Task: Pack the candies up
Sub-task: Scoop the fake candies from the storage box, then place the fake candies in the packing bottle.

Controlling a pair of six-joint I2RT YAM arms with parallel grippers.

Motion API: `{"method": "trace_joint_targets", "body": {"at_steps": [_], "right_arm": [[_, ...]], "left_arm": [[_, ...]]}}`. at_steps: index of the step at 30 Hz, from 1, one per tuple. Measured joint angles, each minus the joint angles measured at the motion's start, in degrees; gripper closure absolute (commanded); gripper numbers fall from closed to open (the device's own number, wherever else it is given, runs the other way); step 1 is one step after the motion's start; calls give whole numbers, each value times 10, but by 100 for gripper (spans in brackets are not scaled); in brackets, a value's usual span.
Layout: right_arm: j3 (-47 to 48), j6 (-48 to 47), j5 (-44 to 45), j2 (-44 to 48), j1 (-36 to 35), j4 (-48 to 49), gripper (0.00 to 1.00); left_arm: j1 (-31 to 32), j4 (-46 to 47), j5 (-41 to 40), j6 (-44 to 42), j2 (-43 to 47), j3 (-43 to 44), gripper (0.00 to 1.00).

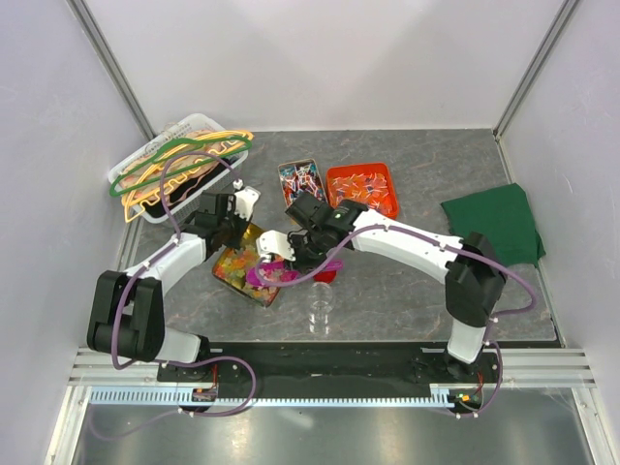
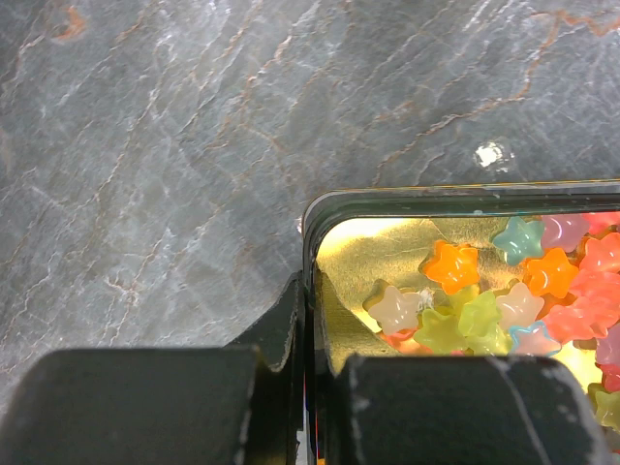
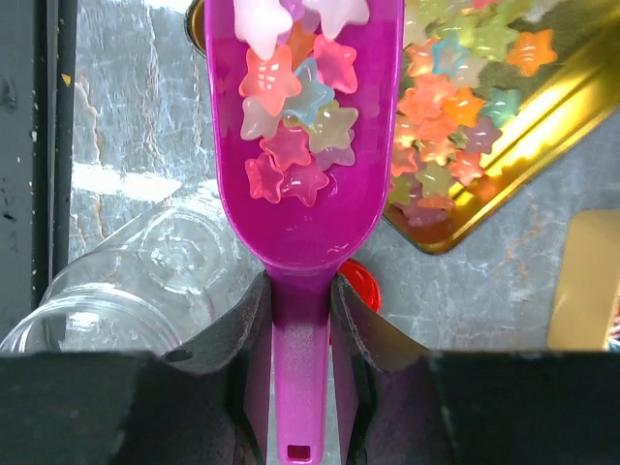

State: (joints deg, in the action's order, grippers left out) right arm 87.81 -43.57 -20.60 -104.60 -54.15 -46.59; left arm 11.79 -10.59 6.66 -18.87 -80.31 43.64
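Observation:
The candies are small pastel star-shaped sweets (image 2: 455, 266) heaped in a gold tin tray (image 2: 436, 194). My left gripper (image 2: 312, 302) is shut on the tray's back left wall, one finger outside and one inside. My right gripper (image 3: 300, 295) is shut on the handle of a purple scoop (image 3: 310, 184). The scoop holds a load of candies (image 3: 291, 116) and hangs over the right part of the gold tray (image 3: 513, 165). From above, the scoop (image 1: 266, 274) sits at the tray's (image 1: 232, 276) right edge, with a clear jar (image 1: 320, 310) nearer the arms' bases.
A round red lid (image 3: 360, 286) lies under the scoop handle. Behind stand a tin of twist-wrapped sweets (image 1: 302, 179) and an orange tray (image 1: 363, 186) of wrapped pieces. A green cloth (image 1: 494, 223) lies at the right, a white basket of hangers (image 1: 179, 165) at the back left.

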Motion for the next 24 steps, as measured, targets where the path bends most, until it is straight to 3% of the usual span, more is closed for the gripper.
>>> {"method": "trace_joint_targets", "body": {"at_steps": [12,20,23,24], "right_arm": [[-45,4,-40,91,52,64,100],[-46,-10,-30,173,82,35,100],[-49,-25,-5,211,82,-3,100],[-51,-29,5,223,82,-18,100]], "left_arm": [[-20,0,43,2,-7,0,98],[-26,0,74,2,-34,0,98],[-28,0,79,2,-40,0,93],[-29,0,82,2,-41,0,87]]}}
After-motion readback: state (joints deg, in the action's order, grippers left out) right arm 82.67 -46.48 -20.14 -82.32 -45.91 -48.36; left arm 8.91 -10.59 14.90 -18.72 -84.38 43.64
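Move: The loaded magenta scoop is in the right hand, its bowl reaching left over the tray of star candies. The clear jar it is meant for stands about 8 cm back and 4 cm right of that hand, 6 cm lower. A red lid lies some 4 cm ahead, 4 cm right and 11 cm below; the star tray's middle is 6 cm ahead, 10 cm left, 10 cm down. From the left hand, the tray's middle is about 6 cm back, 4 cm right and 4 cm lower, the jar 18 cm back, 17 cm right, level. The scoop, still gripped by its handle and carrying its star candies, goes up about 11 cm and away from the tray, drifting slightly forward at first, then swinging some 7 cm right, mostly late, as the right wrist tilts around 15 degrees. Meanwhile the left hand keeps its pinch on the tray's corner and eases it down about 2 cm. ##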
